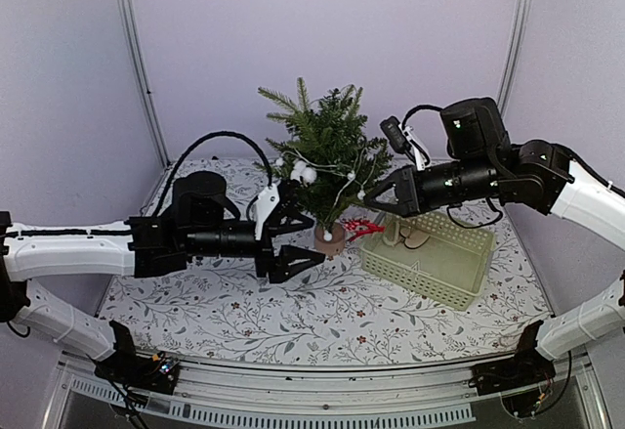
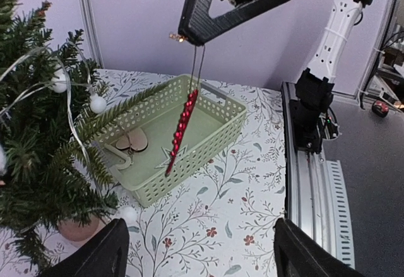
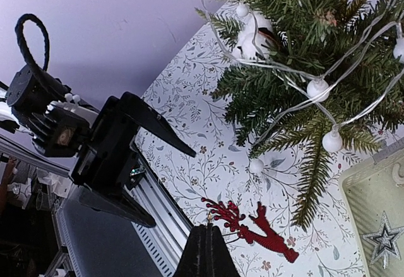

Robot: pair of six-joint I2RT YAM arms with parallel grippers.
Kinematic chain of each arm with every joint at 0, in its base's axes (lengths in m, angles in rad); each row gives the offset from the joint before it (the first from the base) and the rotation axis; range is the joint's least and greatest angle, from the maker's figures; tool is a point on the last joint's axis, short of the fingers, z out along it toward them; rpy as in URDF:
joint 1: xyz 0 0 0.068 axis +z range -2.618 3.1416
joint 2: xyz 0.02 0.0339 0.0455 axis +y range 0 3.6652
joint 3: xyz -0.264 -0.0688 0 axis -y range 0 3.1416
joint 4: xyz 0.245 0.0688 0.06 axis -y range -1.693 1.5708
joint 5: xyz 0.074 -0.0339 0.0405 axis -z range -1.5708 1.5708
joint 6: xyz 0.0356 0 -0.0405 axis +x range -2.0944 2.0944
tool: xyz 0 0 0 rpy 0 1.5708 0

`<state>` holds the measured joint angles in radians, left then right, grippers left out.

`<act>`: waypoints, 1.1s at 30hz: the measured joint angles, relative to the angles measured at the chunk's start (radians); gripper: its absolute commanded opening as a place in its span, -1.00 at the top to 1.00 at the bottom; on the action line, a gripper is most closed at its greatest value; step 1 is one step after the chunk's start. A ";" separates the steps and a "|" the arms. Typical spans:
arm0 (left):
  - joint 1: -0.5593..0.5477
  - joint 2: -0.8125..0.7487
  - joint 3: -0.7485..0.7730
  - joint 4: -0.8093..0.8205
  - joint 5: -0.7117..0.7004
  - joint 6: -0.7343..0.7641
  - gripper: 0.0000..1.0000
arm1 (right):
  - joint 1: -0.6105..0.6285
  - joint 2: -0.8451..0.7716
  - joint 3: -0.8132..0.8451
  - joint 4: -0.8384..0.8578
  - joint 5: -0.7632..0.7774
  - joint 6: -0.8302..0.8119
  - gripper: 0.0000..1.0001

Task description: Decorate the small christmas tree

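Observation:
The small christmas tree (image 1: 322, 146) stands at the table's middle on a tan base, strung with a white ball garland; it also fills the left of the left wrist view (image 2: 38, 138) and the top right of the right wrist view (image 3: 303, 69). My right gripper (image 1: 373, 201) is shut on the thin string of a red reindeer ornament (image 1: 362, 226), which dangles beside the tree's lower right branches. The right wrist view shows the shut fingertips (image 3: 207, 229) just above the reindeer (image 3: 259, 226). My left gripper (image 1: 311, 238) stands open and holds nothing, raised beside the tree and facing right.
A pale green perforated basket (image 1: 459, 273) sits right of the tree, holding wooden ornaments (image 1: 415, 236) and a silver star (image 3: 385, 239). The floral tablecloth (image 1: 293, 312) covers the table. A metal rail (image 2: 309, 182) runs along the near edge.

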<state>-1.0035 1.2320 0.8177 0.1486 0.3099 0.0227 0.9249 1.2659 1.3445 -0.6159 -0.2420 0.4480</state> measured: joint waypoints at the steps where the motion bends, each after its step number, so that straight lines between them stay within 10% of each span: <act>1: -0.006 0.037 0.013 0.030 -0.005 0.000 -0.63 | 0.000 0.006 -0.001 0.008 0.000 0.001 1.00; 18: -0.019 0.277 0.176 0.194 -0.003 0.006 -0.45 | 0.003 0.019 -0.001 0.088 -0.004 0.000 1.00; 33: -0.030 0.341 0.222 0.204 0.011 -0.003 0.77 | 0.003 0.013 -0.023 0.093 0.024 -0.009 1.00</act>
<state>-1.0332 1.5734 1.0401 0.3527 0.3206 0.0193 0.9276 1.2793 1.3220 -0.5224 -0.2180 0.4389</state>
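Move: Some 10 cm to the right of the open left hand and 3 cm farther out, about level with it, hangs the red ornament on its string. The right hand's closed fingers hold that string, with the ornament about 8 cm below them and roughly 1 cm ahead and 1 cm to their left. The tree stands about 14 cm ahead of the left hand and 3 cm to its right; the basket lies some 12 cm ahead, 25 cm right and 20 cm below. Reaching right about 8 cm and forward about 3 cm, in front of the tree and in under the right gripper, the left hand brings its open fingers around the red ornament's upper end, then stops there and closes them most of the way. The right hand stays nearly in place, shut on the string. ##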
